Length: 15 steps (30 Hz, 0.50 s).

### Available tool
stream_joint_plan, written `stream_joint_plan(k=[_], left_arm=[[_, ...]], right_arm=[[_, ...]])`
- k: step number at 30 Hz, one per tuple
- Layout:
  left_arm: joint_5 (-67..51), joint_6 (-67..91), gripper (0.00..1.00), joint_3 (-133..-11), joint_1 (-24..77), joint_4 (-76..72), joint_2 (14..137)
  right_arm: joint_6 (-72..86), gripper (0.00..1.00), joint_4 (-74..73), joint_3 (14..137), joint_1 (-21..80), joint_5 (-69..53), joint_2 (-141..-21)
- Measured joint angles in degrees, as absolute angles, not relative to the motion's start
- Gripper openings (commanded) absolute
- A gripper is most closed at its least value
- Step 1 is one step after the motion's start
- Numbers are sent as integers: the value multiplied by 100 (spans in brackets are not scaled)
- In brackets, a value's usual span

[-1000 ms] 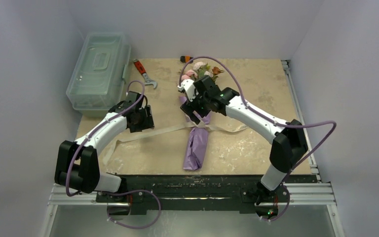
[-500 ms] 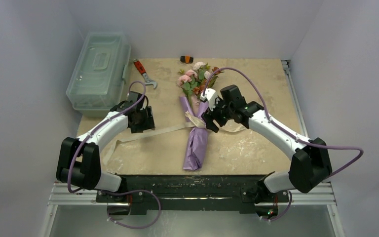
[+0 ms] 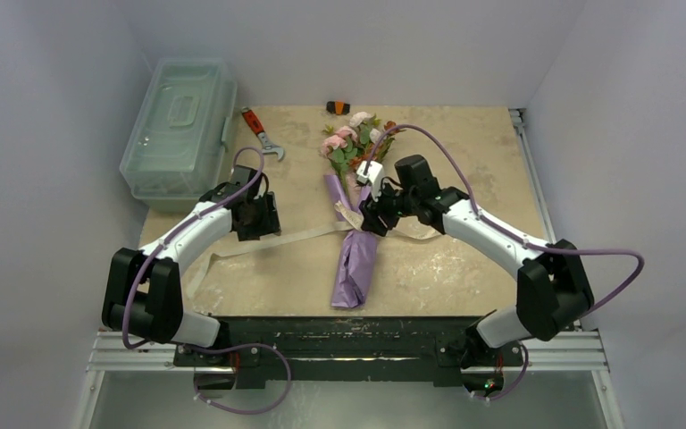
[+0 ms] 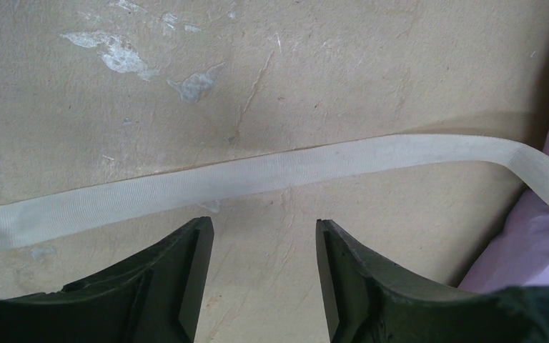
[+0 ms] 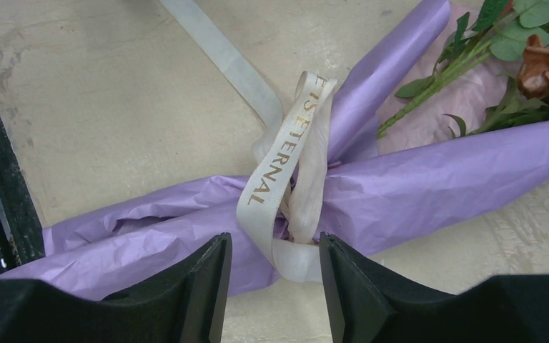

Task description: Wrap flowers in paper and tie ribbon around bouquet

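Observation:
The bouquet (image 3: 355,210) lies lengthwise mid-table: pink, white and orange flowers (image 3: 352,141) at the far end, stems rolled in lilac paper (image 3: 352,268). The cream ribbon (image 3: 299,237) is knotted round the roll's waist, and one tail runs left across the table. My right gripper (image 3: 372,217) hovers at the knot. In the right wrist view it (image 5: 275,243) is open, with the lower ribbon loop (image 5: 294,254) between its fingers and the paper (image 5: 457,179) behind. My left gripper (image 4: 264,229) is open over bare table, just short of the ribbon tail (image 4: 257,175).
A clear plastic box (image 3: 179,125) stands at the far left. A red-handled wrench (image 3: 259,131) lies beside it. A small orange and black object (image 3: 338,107) sits by the back edge. The ribbon's left tail trails towards the table's front left.
The right arm has swung off the bouquet's upper half to its right side, then come in at the knot with narrower jaws. The left arm has stayed put.

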<state>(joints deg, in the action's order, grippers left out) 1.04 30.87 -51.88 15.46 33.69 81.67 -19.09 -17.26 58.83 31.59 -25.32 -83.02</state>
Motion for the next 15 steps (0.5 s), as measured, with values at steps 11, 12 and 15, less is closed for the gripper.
stream_joint_plan(k=[11, 12, 15], left_arm=[[104, 3085, 58, -5188, 1546, 3367, 8167], [104, 3087, 58, -5188, 1546, 3365, 8167], [104, 3085, 57, -5188, 1546, 3365, 8167]], right_arm=[[-1817, 37, -1660, 5878, 3162, -2687, -8613], [-1806, 35, -1658, 5878, 3162, -2707, -8626], [-1798, 34, -1660, 5878, 3188, -2834, -8709]])
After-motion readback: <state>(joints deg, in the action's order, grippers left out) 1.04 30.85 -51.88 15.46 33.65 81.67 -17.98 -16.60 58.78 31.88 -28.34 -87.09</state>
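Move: The standing loop of ribbon with gold lettering is about 4 cm to the right hand's left, 1 cm ahead and some 6 cm below. The ribbon waist around the purple paper is 2 cm left, 1 cm back and about 9 cm down, while the flower heads lie roughly 17 cm ahead, 3 cm left and 11 cm down. For the left hand, the loop is about 17 cm right, 2 cm ahead and near its own height. The right hand sinks a little over 2 cm and edges about 1 cm to its left towards the lettered ribbon loop standing on the wrapped bouquet, its wrist turning only some 5 degrees. As it goes down, the fingers narrow from a bit over half open to about a third, bringing their tips in around the near, lower bend of the loop; they are still apart at the end, and whether either touches the ribbon can't be seen. ##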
